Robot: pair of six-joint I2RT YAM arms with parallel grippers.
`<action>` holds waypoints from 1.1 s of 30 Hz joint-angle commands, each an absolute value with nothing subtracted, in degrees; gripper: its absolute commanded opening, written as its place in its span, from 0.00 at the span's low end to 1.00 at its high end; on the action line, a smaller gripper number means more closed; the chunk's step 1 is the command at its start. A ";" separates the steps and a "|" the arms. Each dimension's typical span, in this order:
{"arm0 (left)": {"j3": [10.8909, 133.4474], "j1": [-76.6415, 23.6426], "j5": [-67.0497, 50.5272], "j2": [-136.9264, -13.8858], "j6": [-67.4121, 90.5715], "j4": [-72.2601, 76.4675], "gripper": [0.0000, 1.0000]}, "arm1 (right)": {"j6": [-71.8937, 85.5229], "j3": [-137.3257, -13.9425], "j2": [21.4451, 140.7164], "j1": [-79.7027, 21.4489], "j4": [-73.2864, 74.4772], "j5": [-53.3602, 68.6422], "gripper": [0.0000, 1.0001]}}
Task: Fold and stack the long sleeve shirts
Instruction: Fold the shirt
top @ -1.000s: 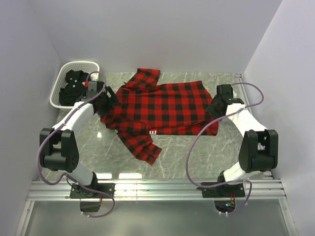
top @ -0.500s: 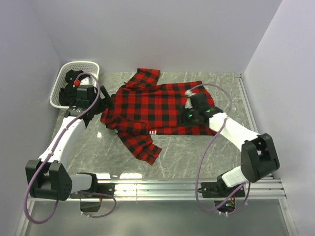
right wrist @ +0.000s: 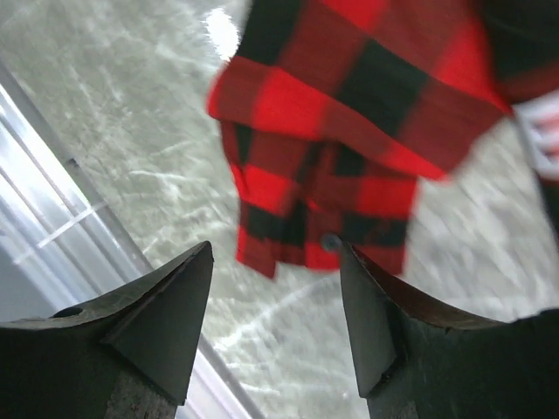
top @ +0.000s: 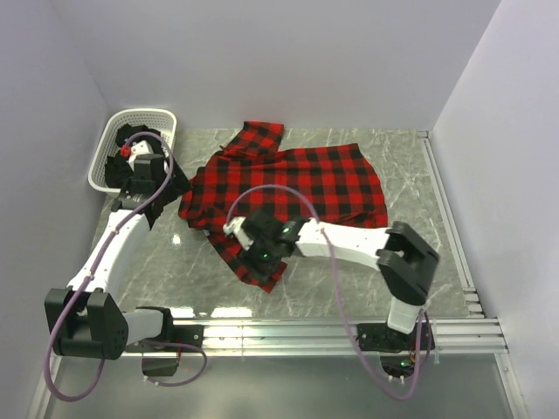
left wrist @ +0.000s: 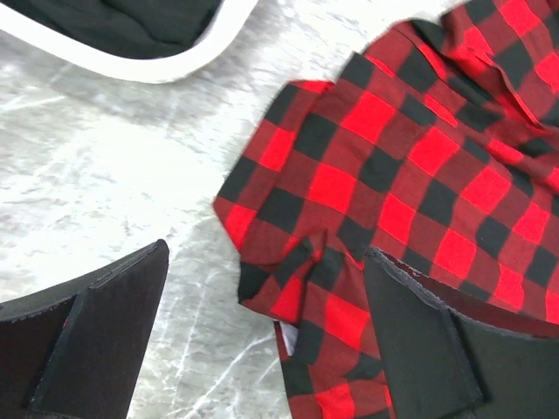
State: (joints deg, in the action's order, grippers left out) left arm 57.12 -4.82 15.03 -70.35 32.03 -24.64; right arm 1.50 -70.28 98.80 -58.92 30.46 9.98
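A red-and-black check flannel shirt (top: 297, 183) lies spread flat on the marble table, one sleeve (top: 253, 257) trailing toward the front. A black shirt (top: 122, 157) is bundled in the white basket (top: 140, 116). My left gripper (top: 181, 185) hovers open at the flannel's left edge. In the left wrist view the left gripper (left wrist: 262, 349) straddles a folded corner of flannel (left wrist: 306, 271), not closed on it. My right gripper (top: 258, 253) hangs open over the front sleeve. The right wrist view shows the right gripper (right wrist: 275, 301) just short of the buttoned cuff (right wrist: 323, 231), holding nothing.
The white lattice basket stands at the back left corner, its rim (left wrist: 166, 65) close to my left gripper. An aluminium rail (top: 279, 332) runs along the table's front edge, near the sleeve end. Walls close in the left, back and right sides.
My right arm swung from the shirt's right edge across to the front sleeve, and its jaws opened wider. My left gripper opened fully and drew slightly left, off the shirt.
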 commanded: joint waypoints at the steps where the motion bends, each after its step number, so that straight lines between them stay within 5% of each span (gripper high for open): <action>1: 56.51 -3.87 17.23 -68.29 31.90 -23.29 0.99 | -3.86 -74.44 103.44 -62.13 35.59 6.42 0.67; 13: 56.34 -2.64 16.52 -68.20 32.70 -22.94 0.99 | -5.10 -77.26 112.76 -66.79 37.44 0.18 0.57; 21: 56.25 -2.11 16.61 -67.94 33.05 -22.94 0.99 | -6.06 -81.45 112.42 -66.97 39.72 -5.78 0.00; 33: 55.99 -2.02 11.87 -69.52 33.49 -22.68 0.99 | -12.74 -110.02 104.07 -58.81 47.90 -22.32 0.00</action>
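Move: My right hand's target, the cuff of the shirt's near sleeve, lies some 7 cm below it and about 2 cm back. The sleeve's shoulder end is roughly 10 cm ahead and 13 cm left of my right hand; the middle of the shirt body is about 21 cm ahead and 8 cm right, and the metal front rail some 14 cm back, straight behind. From my left hand, the cuff lies about 20 cm back, 26 cm right and 18 cm below. I sink my right hand about 6 cm, easing slightly back, and shut its half-open fingers on the cuff, pinching the cloth. Then I pull the sleeve up some 15 cm and forward about 12 cm, a little left too, towards the shirt body, while my fingers swing up some 25 degrees to point farther forward. ##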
